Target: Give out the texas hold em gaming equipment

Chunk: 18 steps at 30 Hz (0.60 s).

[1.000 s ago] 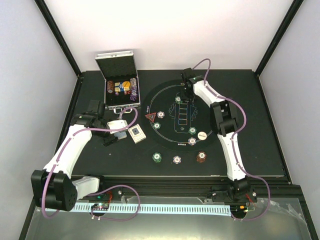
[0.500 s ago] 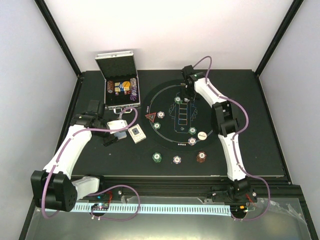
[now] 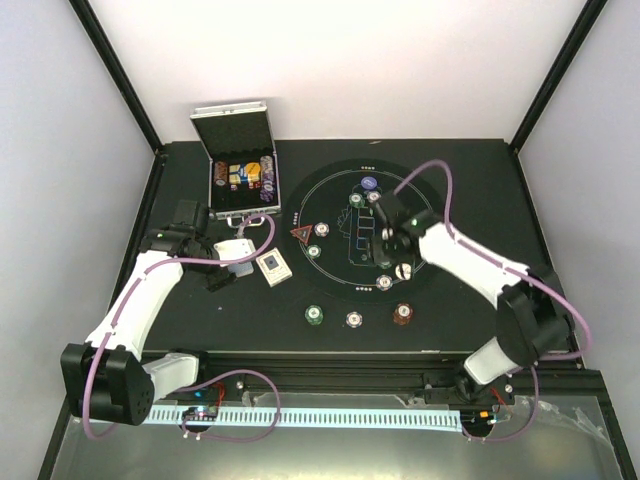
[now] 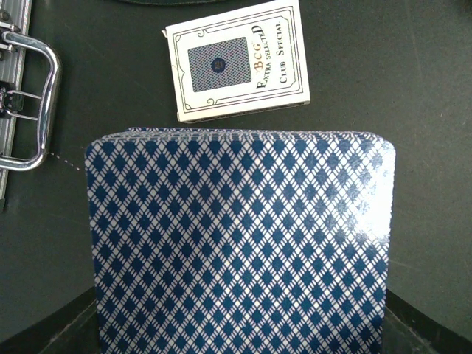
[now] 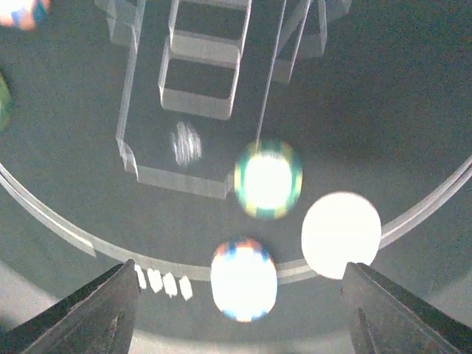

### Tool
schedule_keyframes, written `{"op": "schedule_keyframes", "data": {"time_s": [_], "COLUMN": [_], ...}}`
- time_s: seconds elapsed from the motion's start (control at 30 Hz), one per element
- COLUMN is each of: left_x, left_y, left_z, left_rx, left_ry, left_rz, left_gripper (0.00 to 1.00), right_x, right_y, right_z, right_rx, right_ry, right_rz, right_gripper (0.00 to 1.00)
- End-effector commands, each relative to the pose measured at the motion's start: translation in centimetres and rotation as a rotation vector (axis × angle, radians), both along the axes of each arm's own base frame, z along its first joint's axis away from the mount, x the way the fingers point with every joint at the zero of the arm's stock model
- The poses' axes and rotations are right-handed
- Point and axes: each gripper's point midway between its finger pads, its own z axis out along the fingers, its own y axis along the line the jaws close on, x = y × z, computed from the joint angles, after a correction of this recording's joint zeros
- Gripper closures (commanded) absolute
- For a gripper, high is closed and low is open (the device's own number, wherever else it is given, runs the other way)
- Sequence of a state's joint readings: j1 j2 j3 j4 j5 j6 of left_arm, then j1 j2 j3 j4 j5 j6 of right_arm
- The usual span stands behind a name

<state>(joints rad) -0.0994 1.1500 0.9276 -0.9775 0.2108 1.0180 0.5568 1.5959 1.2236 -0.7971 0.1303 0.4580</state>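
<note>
My left gripper (image 3: 225, 252) is shut on a deck of playing cards (image 4: 240, 243) with blue diamond backs. The deck fills the lower middle of the left wrist view and partly hides the fingers. My right gripper (image 5: 240, 313) is open and empty, hovering over the near right part of the round mat (image 3: 335, 180). Blurred below it lie a green chip (image 5: 267, 179), a white chip (image 5: 243, 279) and a white button (image 5: 341, 234). A blue button (image 3: 369, 184) rests at the mat's far side. The red triangle token (image 3: 300, 236) sits at its left. Three chips, green (image 3: 315, 315), white (image 3: 354, 319) and brown-red (image 3: 402, 313), lie in front of the mat.
The silver case (image 3: 240, 175) stands open at the back left, with more chips inside. Its handle (image 4: 33, 103) shows beside the deck. A white card box (image 4: 236, 59) lies on the table just beyond the deck. More chips (image 3: 318, 240) sit on the mat's left part.
The right arm swung back from the mat's far side to its near right, and its jaws widened. A blue button now lies where the gripper was. The left arm stayed still.
</note>
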Motion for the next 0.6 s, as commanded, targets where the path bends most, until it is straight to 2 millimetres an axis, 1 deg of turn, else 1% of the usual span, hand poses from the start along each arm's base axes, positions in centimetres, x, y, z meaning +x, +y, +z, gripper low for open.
{"op": "schedule_keyframes", "data": {"time_s": [0.0, 0.07, 0.13, 0.2, 0.33, 0.43, 0.57], "left_x": [0.7, 0.6, 0.5, 0.6, 0.5, 0.4, 0.4], "left_y": [-0.3, -0.3, -0.3, -0.3, -0.3, -0.3, -0.2], "left_z": [1.2, 1.1, 1.1, 1.1, 1.2, 1.3, 1.3], "left_rx": [-0.021, -0.020, -0.020, -0.018, -0.021, -0.020, -0.016], "left_ry": [-0.051, -0.052, -0.054, -0.058, -0.059, -0.059, -0.062], "left_rz": [-0.010, -0.012, -0.015, -0.013, -0.011, -0.011, -0.011], "left_gripper": [0.98, 0.98, 0.98, 0.98, 0.99, 0.98, 0.98], "right_x": [-7.2, -9.8, -11.5, -12.6, -13.7, -14.0, -14.0], "right_y": [-1.0, -0.6, -0.9, -1.2, -1.9, -2.4, -3.0], "right_z": [-4.0, -4.7, -5.2, -5.7, -6.7, -7.3, -7.4], "right_rx": [0.005, 0.040, 0.035, 0.025, 0.002, -0.020, -0.043], "right_ry": [0.087, 0.110, 0.124, 0.135, 0.161, 0.171, 0.161], "right_rz": [-0.050, -0.044, -0.044, -0.044, -0.041, -0.046, -0.056], "right_gripper": [0.22, 0.21, 0.20, 0.20, 0.21, 0.22, 0.26]}}
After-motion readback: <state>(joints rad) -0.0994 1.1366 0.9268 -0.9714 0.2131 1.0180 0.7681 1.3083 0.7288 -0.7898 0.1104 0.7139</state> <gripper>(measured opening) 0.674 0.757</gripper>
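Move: For my right hand, the red chip stack is about 16 cm back, 4 cm to the right and 9 cm below. Roughly 8 cm back and in line lies the blue-edged chip; the dealer button is 4 cm back and 5 cm right, and the pale chip about 17 cm back and 9 cm left, all some 10 cm below. From my left hand the stack is about 44 cm right, 10 cm back and 11 cm lower. With my fingers staying wide open and empty, I sweep my right hand back about 14 cm and down some 7 cm, over the ring's near edge to the red chip stack. I go fast at first, then ease almost to a stop as the fingertips come down around the stack, tipping about 10 degrees nearer to straight down; I don't close on it yet. ##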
